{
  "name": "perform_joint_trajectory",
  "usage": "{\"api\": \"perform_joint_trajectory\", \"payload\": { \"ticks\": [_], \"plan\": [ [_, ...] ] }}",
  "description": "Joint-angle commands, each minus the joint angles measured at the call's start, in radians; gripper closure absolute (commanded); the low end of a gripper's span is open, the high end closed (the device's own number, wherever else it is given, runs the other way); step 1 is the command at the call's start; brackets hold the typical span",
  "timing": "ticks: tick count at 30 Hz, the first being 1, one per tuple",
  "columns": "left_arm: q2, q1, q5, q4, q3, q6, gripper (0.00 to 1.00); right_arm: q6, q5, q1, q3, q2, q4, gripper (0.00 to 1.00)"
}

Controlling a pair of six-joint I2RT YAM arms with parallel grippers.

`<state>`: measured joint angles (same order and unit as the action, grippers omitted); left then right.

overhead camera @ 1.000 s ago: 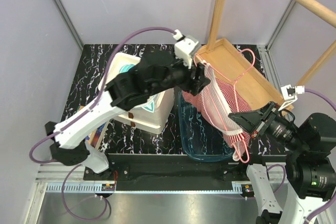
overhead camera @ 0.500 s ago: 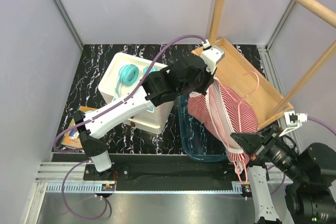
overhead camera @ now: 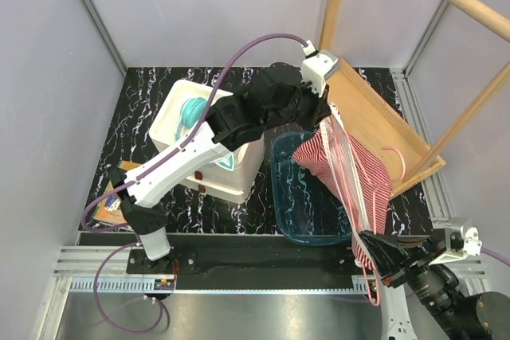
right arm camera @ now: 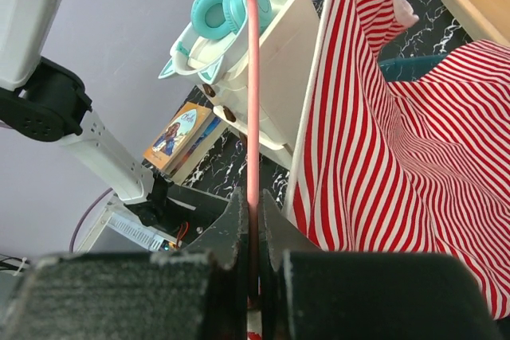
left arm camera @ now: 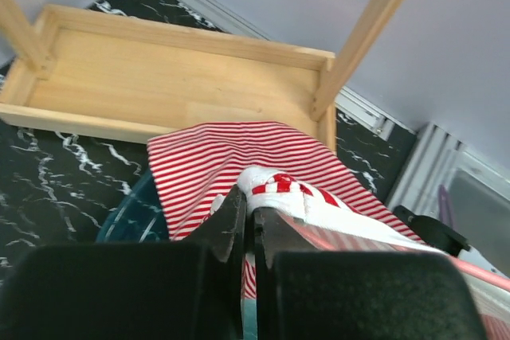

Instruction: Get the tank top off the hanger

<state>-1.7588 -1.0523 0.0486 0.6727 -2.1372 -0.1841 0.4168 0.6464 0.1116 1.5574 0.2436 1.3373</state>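
Observation:
The red-and-white striped tank top (overhead camera: 351, 169) hangs stretched over the blue tub (overhead camera: 285, 197), still threaded on the pink wire hanger (overhead camera: 401, 162). My left gripper (overhead camera: 325, 121) is shut on the garment's top edge, with white hem and stripes bunched at its fingertips (left arm camera: 239, 205); the tank top (left arm camera: 231, 153) spreads out below. At the near edge my right gripper (overhead camera: 368, 246) is shut on the hanger's wire (right arm camera: 253, 101), which runs straight up out of the right gripper (right arm camera: 253, 209). Beside the wire the tank top (right arm camera: 382, 117) drapes to the right.
A white bin (overhead camera: 231, 181) holding teal headphones (overhead camera: 191, 109) stands left of the tub. The wooden rack's tray (overhead camera: 382, 121) and poles (overhead camera: 335, 5) rise behind the garment. A book (right arm camera: 175, 133) lies at the table's near left.
My left gripper has closed on the tank top's upper edge. The right arm has drawn the hanger down toward the near edge, stretching the garment between the two grippers.

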Motion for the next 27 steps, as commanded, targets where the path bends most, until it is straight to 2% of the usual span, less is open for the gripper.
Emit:
{"api": "perform_joint_trajectory", "payload": {
  "ticks": [1, 10, 15, 20, 22, 27],
  "plan": [
    [-0.050, 0.090, 0.027, -0.033, -0.053, -0.047, 1.00, -0.015, 0.076, -0.015, 0.081, -0.035, 0.166, 1.00],
    [-0.045, 0.153, -0.004, -0.035, -0.078, -0.132, 1.00, 0.002, 0.130, -0.023, 0.076, -0.046, 0.184, 1.00],
    [-0.001, 0.155, -0.042, -0.041, 0.022, -0.155, 1.00, 0.056, 0.085, -0.023, 0.055, -0.067, 0.119, 1.00],
    [0.065, 0.132, -0.159, -0.110, 0.210, -0.164, 1.00, 0.227, 0.027, -0.023, -0.043, -0.076, -0.137, 1.00],
    [0.081, 0.121, -0.222, -0.127, 0.238, -0.170, 1.00, 0.276, 0.006, -0.023, -0.127, -0.075, -0.263, 1.00],
    [0.119, 0.100, -0.341, -0.226, 0.329, -0.172, 1.00, 0.280, -0.077, -0.021, -0.291, -0.015, -0.497, 1.00]
  ]
}}
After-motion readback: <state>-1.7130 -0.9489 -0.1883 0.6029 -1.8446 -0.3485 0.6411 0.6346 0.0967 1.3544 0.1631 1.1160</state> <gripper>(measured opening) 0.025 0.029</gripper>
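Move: The left gripper has hold of the tank top's far shoulder strap, with the hanger's far end right at its fingertips, about 2 cm back and 1 cm right. The blue basket's middle lies roughly 35 cm below that gripper, 6 cm back and 3 cm right; the wooden rack tray is some 11 cm ahead, 17 cm right and 36 cm below. From the right gripper, pinching the hanger near its near end, the far end is about 25 cm ahead and 8 cm left, nearly level. Keep the far strap pinched and bring the left gripper down about 9 cm towards the basket, easing some 2 cm forward first and then back, tipping the fingers down some 15 degrees, to draw the strap off the hanger's end. Keep the right grip on the hanger, pull back about 2 cm, pause, then push forward 4 to 5 cm while rolling its left side up. ##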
